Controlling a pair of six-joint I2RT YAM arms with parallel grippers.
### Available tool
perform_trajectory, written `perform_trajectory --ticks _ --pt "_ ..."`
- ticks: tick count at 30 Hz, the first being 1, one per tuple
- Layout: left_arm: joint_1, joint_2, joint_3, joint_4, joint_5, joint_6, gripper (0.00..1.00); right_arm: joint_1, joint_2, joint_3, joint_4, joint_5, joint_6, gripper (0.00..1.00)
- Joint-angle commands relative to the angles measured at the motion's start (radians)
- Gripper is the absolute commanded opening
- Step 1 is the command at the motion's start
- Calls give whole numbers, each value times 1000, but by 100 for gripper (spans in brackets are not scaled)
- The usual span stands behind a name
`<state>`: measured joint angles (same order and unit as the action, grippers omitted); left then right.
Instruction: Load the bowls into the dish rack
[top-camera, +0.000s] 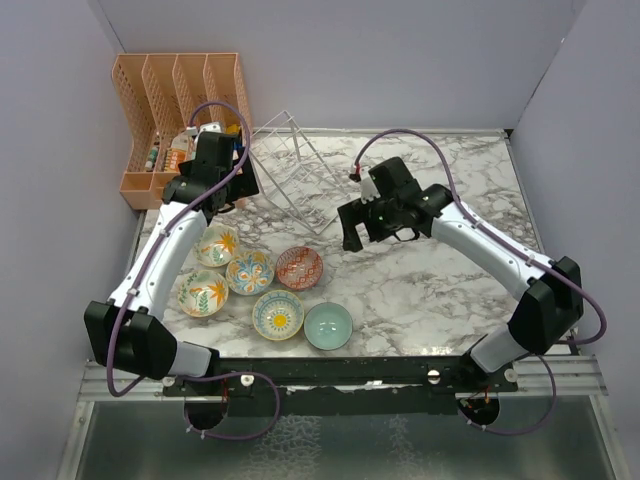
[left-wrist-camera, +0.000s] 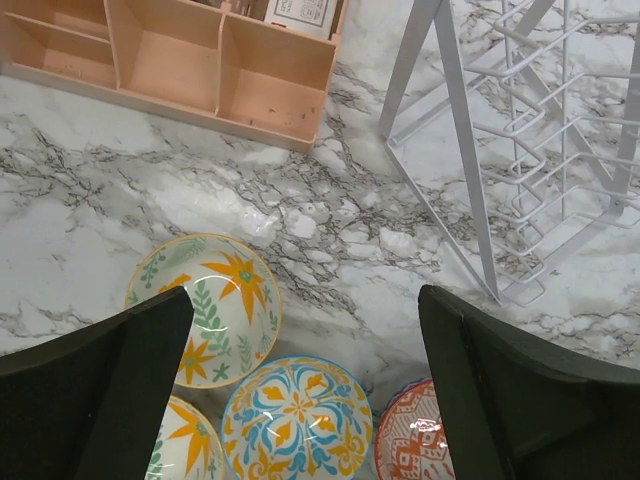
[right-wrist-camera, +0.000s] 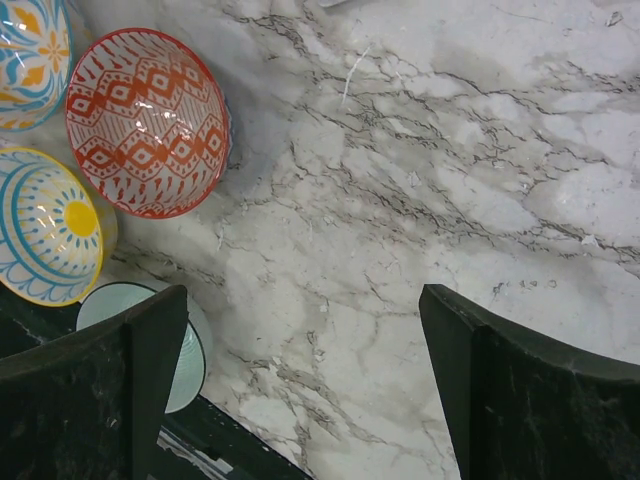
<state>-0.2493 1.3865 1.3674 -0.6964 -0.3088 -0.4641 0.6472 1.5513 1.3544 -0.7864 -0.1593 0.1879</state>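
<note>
Six bowls sit in a cluster on the marble table, front left: two cream floral ones (top-camera: 217, 244) (top-camera: 203, 293), a blue-and-yellow one (top-camera: 250, 271), a red patterned one (top-camera: 299, 267), a blue one with a yellow sun (top-camera: 277, 314), and a plain teal one (top-camera: 328, 325). The wire dish rack (top-camera: 300, 170) stands empty behind them. My left gripper (top-camera: 238, 188) is open and empty, above the table between the rack and the bowls; its wrist view shows it (left-wrist-camera: 303, 300) over a cream bowl (left-wrist-camera: 205, 300) and the blue-and-yellow bowl (left-wrist-camera: 297, 420). My right gripper (top-camera: 350, 228) is open and empty, right of the red bowl (right-wrist-camera: 145, 120).
An orange slotted organizer (top-camera: 180, 110) stands at the back left, beside the rack. Bare marble lies under my right gripper (right-wrist-camera: 303, 295). The table's black front rail (top-camera: 350, 370) runs just below the teal bowl (right-wrist-camera: 196, 365). Walls close in the left, back and right.
</note>
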Motion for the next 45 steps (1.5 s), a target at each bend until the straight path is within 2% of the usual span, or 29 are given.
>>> perform_trajectory --ticks 1,6,9,11,14,18,23,31,36,39,45 --pt "-4 -60 21 50 -18 28 99 6 -70 -6 2 29 -10 99" --pt "-3 -102 14 60 76 83 99 8 -158 -101 52 25 -4 99" --pt "-4 -146 -1 38 157 83 99 18 -193 -140 50 9 15 99" --pt "-4 -185 -8 15 162 56 99 46 -219 -170 58 17 28 100" --pt "-4 -233 -32 -8 162 29 99 136 -250 -208 68 57 53 98" --pt "-4 -282 -18 -43 191 10 99 315 -252 -231 56 142 114 94" --pt "-3 -320 -18 -66 176 17 99 522 -209 -219 26 245 181 90" --pt "-9 -350 -18 -124 166 69 99 705 -44 -135 -4 305 239 85" --pt "-13 -407 -30 -147 185 10 99 756 73 -74 16 290 253 81" --pt "-13 -446 -37 -168 169 -3 99 756 105 -80 25 302 273 71" --pt "-13 -475 21 -218 104 13 99 756 122 -155 90 309 283 62"
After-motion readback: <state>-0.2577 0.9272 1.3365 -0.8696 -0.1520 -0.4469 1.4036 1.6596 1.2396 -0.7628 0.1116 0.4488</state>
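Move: The green bowl lies about 14 cm back and 7 cm left of the open right hand, some 13 cm below it. The yellow bowl, at the same depth, is 12 cm back and 18 cm left of that hand; the red bowl is 3 cm back and 13 cm left. From the left hand the green bowl lies about 25 cm back, 20 cm right and 21 cm down. Right hand sweeps back some 21 cm, left and down towards the green bowl, fingers part-closing; left hand backs, rising. ##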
